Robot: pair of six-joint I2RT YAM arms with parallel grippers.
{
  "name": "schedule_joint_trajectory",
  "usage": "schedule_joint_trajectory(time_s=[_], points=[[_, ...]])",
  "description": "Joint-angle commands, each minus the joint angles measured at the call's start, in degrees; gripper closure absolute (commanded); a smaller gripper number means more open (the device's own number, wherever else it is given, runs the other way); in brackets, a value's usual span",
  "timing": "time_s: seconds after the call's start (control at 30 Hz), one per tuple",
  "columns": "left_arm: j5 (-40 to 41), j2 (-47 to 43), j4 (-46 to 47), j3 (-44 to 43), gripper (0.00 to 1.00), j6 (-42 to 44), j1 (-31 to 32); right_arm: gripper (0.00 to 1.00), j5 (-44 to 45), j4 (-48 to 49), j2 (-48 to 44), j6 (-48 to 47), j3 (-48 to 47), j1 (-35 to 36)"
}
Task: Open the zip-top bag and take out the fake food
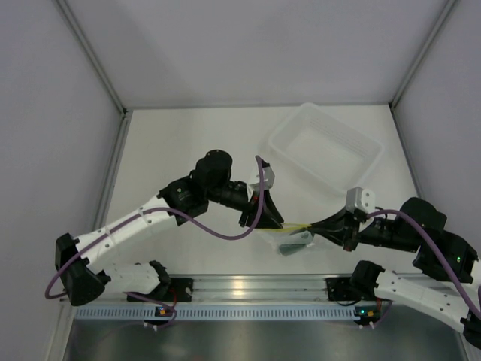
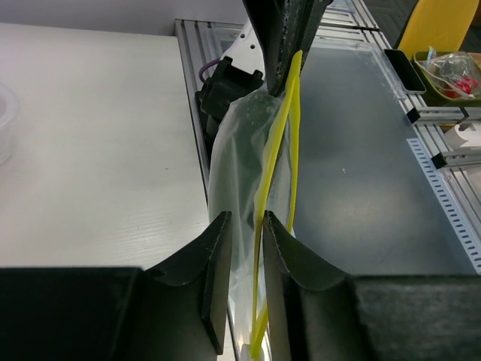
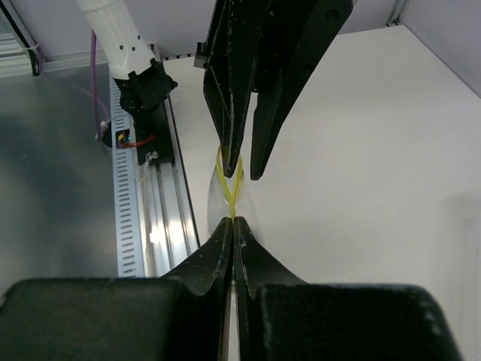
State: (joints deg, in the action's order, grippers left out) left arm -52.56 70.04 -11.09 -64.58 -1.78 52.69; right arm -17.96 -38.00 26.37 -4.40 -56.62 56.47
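Note:
The zip-top bag [image 1: 289, 235] hangs high over the table's near part, stretched between both grippers. My right gripper [image 3: 231, 220] is shut on one end of its yellow-green zip strip [image 3: 225, 182], which forks into two strands just beyond the tips. My left gripper [image 2: 244, 218] stands at the other end with its jaws apart, clear film [image 2: 233, 173] and one yellow strand [image 2: 276, 143] between them and the strand lying against the right finger. The other strand runs outside that finger. A dull, dark elongated shape [image 1: 297, 242], apparently the fake food, shows through the hanging film.
A large rigid clear bin [image 1: 331, 147] stands at the back right of the white table. The aluminium rail with the arm bases [image 1: 248, 287] runs along the table's near edge. Grey walls close in on both sides.

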Motion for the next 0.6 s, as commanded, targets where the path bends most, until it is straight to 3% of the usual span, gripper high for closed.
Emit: schedule_joint_trajectory(time_s=[0.0, 0.03, 0.17, 0.3, 0.33, 0.4, 0.5, 0.57], points=[[-2.20, 0.01, 2.04, -1.34, 0.73, 1.08, 0.84, 1.00, 0.29, 5.83, 0.17, 0.19, 0.11, 0.75], [-2.11, 0.01, 2.04, -1.34, 0.74, 1.08, 0.93, 1.00, 0.20, 6.00, 0.26, 0.19, 0.19, 0.75], [-2.11, 0.01, 2.04, -1.60, 1.00, 1.25, 1.28, 1.00, 0.20, 6.71, 1.05, 0.36, 0.72, 0.84], [3.49, -0.52, 2.04, -1.34, 1.00, 0.47, 1.45, 1.00, 1.86, 7.06, 1.14, 0.71, 1.51, 0.75], [8.73, -0.61, 2.04, -1.34, 1.00, -0.15, 1.45, 0.82, 3.00, 7.15, 1.14, 0.89, 1.60, 0.75], [15.95, -0.87, 2.04, -1.17, 1.00, -2.51, 1.45, 0.58, 8.34, 6.54, 1.14, 2.81, 1.25, 0.75], [32.21, -0.78, 1.69, -0.64, 1.00, -5.59, 1.45, 0.48, 15.90, 5.22, 2.45, 7.21, 0.46, 0.84], [41.77, -0.08, 1.08, -0.55, 1.00, -8.22, 1.45, 0.46, 20.82, 5.04, 3.95, 11.84, 0.28, 0.75]])
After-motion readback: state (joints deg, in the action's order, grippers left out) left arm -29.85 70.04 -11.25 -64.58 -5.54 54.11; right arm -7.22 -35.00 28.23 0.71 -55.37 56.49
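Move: My left fingers, part open, straddle the bag's yellow zip edge; its middle lies about 2 cm to their right, level with them. The green food hangs in the bag roughly 6 cm below that hand, 1 cm back and 3 cm to its right, and the white bin stands some 25 cm ahead, 12 cm right and 15 cm below. From my right hand, still pinching the strip's right end, the zip edge's middle is about 6 cm left at the same height. I close my left fingers on the near-hand strip and then, keeping that pinch, swing the hand forward about 5 cm, turning it some 20 degrees counter-clockwise. As that swing starts, I open my right fingers to let go of the strip's right end and carry them about 3 cm forward beside the bag, turning slightly clockwise. ##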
